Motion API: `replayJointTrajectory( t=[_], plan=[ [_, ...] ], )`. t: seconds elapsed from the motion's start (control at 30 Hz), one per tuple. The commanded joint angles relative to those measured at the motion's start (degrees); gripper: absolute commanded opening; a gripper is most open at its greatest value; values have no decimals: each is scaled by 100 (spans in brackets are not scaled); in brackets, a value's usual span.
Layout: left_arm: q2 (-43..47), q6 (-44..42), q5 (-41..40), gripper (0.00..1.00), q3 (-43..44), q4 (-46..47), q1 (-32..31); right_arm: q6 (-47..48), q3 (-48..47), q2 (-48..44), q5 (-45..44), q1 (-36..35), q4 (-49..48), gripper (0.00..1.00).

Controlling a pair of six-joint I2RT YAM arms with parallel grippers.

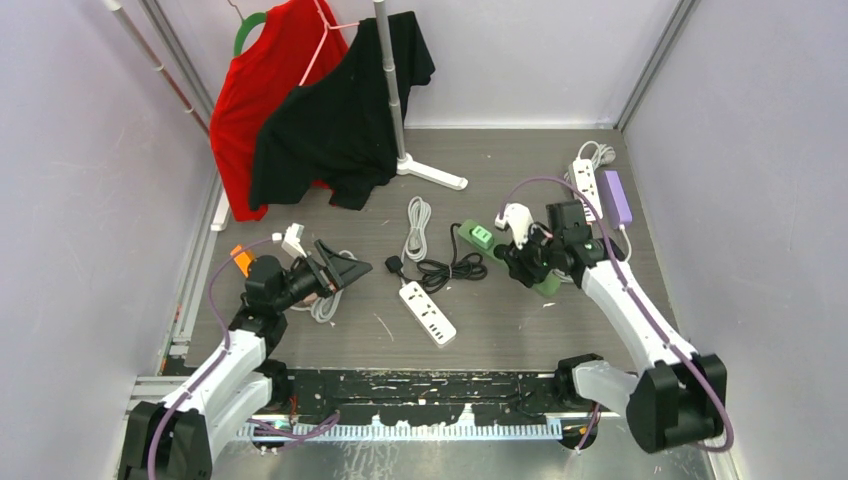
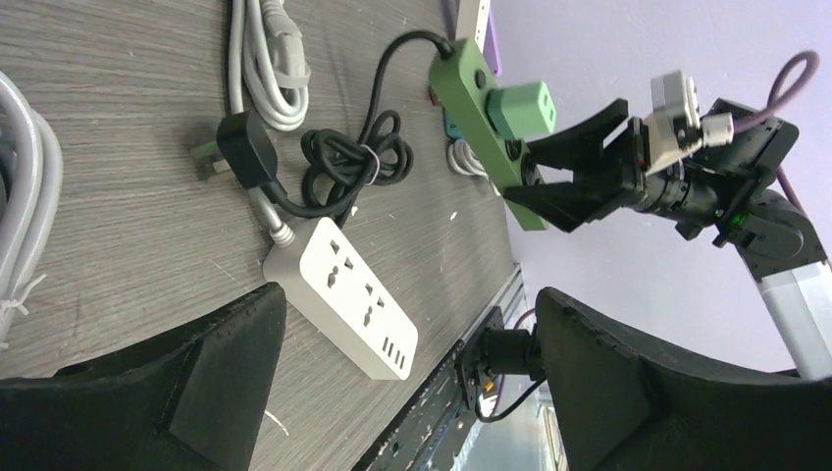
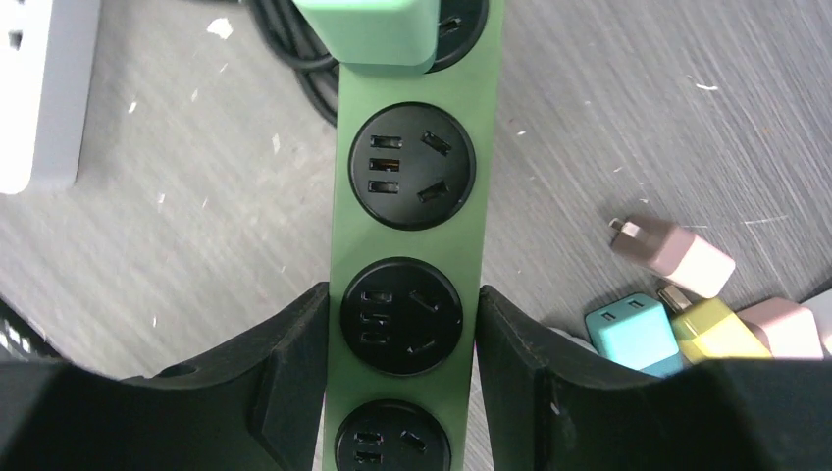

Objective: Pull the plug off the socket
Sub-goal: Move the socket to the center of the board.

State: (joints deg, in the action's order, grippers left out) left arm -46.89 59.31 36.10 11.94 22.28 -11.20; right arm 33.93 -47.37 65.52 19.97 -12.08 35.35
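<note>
A green socket strip (image 1: 468, 230) with round black outlets is held up above the table, right of its middle. A light green plug (image 1: 483, 238) sits in one of its outlets. My right gripper (image 1: 522, 262) is shut on the strip's near part. In the right wrist view its fingers (image 3: 294, 343) press both long sides of the strip (image 3: 407, 240), and the plug (image 3: 368, 29) is two outlets beyond. My left gripper (image 1: 345, 268) hovers open and empty over the table's left side. From the left wrist, the strip (image 2: 471, 98) and plug (image 2: 522, 108) appear far off.
A white power strip (image 1: 428, 313) lies near the middle front, with a coiled black cord (image 1: 445, 268) and a grey cable (image 1: 417, 225) behind it. Small coloured adapters (image 3: 628, 329) lie right of the green strip. White and purple strips (image 1: 585, 185) and a clothes stand (image 1: 400, 150) are at the back.
</note>
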Motion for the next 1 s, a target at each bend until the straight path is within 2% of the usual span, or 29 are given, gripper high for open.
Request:
replayJointTrajectory(
  t=[0.0, 0.17, 0.43, 0.53, 0.8, 0.97],
  plan=[
    [149, -170, 238, 96, 138, 204, -35, 1709, 239, -544, 771, 52, 956, 7],
    [168, -220, 253, 96, 159, 245, -96, 2577, 414, -227, 364, 88, 1837, 7],
    [56, -507, 209, 95, 265, 400, -503, 2766, 709, 206, -168, 265, 1677, 7],
    [-36, -780, 64, 94, 367, 400, -846, 3031, 814, 134, -123, 295, 1686, 7],
    [-423, -1975, -546, 92, 502, 880, -2122, 4799, 1022, -77, -254, 169, 1728, 12],
    [-540, -2725, -852, 92, 474, 1137, -2665, 4859, 1056, 389, -800, -367, 1401, 17]
  ],
)
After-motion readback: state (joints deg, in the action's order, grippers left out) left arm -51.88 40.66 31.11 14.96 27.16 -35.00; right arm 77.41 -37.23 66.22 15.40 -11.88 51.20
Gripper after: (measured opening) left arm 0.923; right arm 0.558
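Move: The right hand already holds the green socket by its sides; its clear spot near the board's front lies about 8 cm back, 5 cm right and 8 cm down. The green plug stands on its far-left end, some 6 cm ahead and 8 cm left; the black cable coil lies level ahead, 12 cm left, and the white socket 9 cm back, 18 cm left, both 9 cm below. From the left hand the green plug is about 6 cm ahead and 23 cm right, slightly lower. Keeping its pinch on the green socket, the right hand draws it back about 8 cm and some 5 cm right while lowering it 8 cm to the board's front, and turns it roughly 35 degrees counter-clockwise, its left side dipping, much of that turn coming once the backward travel is over. The empty left hand, still wide open, starts slowly, then swings about 8 cm right and 6 cm back at nearly the same height, past the far-left side of the white socket towards the green plug, its fingers turning clockwise to point more to the right. ##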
